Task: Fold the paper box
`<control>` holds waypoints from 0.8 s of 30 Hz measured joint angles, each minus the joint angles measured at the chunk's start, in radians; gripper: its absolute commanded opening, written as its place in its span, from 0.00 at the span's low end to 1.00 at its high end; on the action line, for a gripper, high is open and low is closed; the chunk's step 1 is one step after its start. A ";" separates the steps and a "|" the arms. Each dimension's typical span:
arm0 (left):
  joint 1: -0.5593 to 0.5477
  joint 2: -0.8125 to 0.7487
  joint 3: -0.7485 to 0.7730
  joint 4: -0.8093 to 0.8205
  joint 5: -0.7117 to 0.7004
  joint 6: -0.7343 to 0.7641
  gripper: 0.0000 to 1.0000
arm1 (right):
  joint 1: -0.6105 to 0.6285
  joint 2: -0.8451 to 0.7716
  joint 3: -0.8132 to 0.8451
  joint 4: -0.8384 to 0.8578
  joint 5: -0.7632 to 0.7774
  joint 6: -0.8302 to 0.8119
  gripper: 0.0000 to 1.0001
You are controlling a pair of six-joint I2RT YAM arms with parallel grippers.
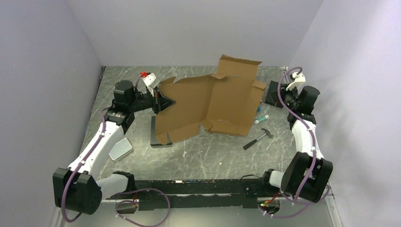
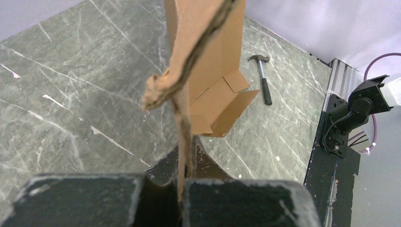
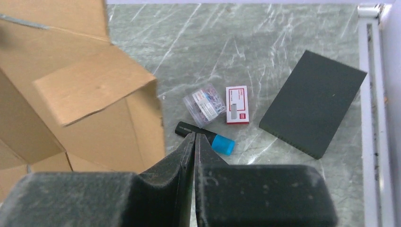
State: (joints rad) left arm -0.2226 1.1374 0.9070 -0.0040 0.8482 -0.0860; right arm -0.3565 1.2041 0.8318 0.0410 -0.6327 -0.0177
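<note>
The paper box (image 1: 208, 104) is a brown corrugated sheet, mostly unfolded and tilted up off the table, with one flap standing at the back. My left gripper (image 1: 164, 101) holds its left edge. In the left wrist view the cardboard edge (image 2: 182, 118) runs down between the closed fingers of the left gripper (image 2: 187, 158). My right gripper (image 1: 273, 96) hovers just off the box's right side. In the right wrist view the box (image 3: 71, 94) fills the left side, while the right gripper (image 3: 194, 138) has only a thin slit between its fingers and nothing in it.
A hammer (image 1: 257, 139) lies near the box's front right corner, with a blue-capped marker (image 3: 208, 136) beside it. A clip box (image 3: 205, 105), a staple box (image 3: 237, 105) and a dark pad (image 3: 312, 104) sit at the right. A grey tin (image 1: 120, 148) and black block (image 1: 158, 138) are on the left.
</note>
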 measured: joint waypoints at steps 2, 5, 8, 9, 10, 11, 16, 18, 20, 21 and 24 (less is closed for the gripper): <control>-0.004 0.000 0.000 0.000 0.000 0.000 0.00 | 0.003 0.042 -0.004 0.026 0.017 0.027 0.08; -0.008 0.000 0.000 0.000 0.000 0.000 0.00 | 0.026 0.117 -0.004 0.051 0.035 0.049 0.06; -0.011 0.000 0.000 0.000 0.000 0.001 0.00 | 0.068 0.164 -0.007 0.052 0.023 0.056 0.05; -0.012 0.000 0.000 0.000 -0.001 0.001 0.00 | 0.082 0.166 -0.011 0.052 0.010 0.058 0.04; -0.013 0.000 0.000 0.000 -0.001 0.001 0.00 | 0.094 0.163 -0.017 0.056 -0.009 0.061 0.04; -0.013 0.000 0.000 0.000 -0.001 0.001 0.00 | 0.105 0.156 -0.023 0.066 -0.030 0.063 0.04; -0.019 0.000 0.000 0.000 -0.001 0.001 0.00 | 0.135 0.111 -0.043 0.109 -0.122 0.074 0.03; -0.021 0.000 0.000 0.000 -0.002 0.001 0.00 | 0.148 0.103 -0.044 0.127 -0.145 0.074 0.03; -0.025 0.000 0.000 0.000 -0.003 0.001 0.00 | 0.171 0.103 -0.044 0.138 -0.158 0.072 0.04; -0.027 0.000 0.000 -0.001 -0.004 0.001 0.00 | 0.185 0.105 -0.044 0.139 -0.158 0.070 0.05; -0.033 0.002 0.000 -0.001 -0.009 0.001 0.00 | 0.216 0.114 -0.044 0.140 -0.160 0.068 0.09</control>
State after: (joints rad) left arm -0.2554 1.1389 0.9070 -0.0048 0.8394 -0.0853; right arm -0.1406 1.3182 0.7879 0.1810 -0.7925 0.0498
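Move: The box's right wall, with its small top flap, stands some 7 cm to the left of the right hand, about level fore and aft, its middle roughly 5 cm lower. On the table about 20 cm below that hand, the blue-capped marker lies 4 cm left and 2 ahead, the clip jar 6 left and 7 ahead, the black panel 7 right and 9 ahead. From the left hand, the right wall is about 39 cm right, 1 ahead and 10 lower. Dip the nearly closed right gripper about 5 cm, then swing it left, rising part of the way back, to end some 10 cm to the left with the wrist turned about 20 degrees counter-clockwise. Bring the fingertips against the outside of the box's right wall and push it left, while the left gripper keeps its pinch on the left wall's edge and eases about 1 cm right. ##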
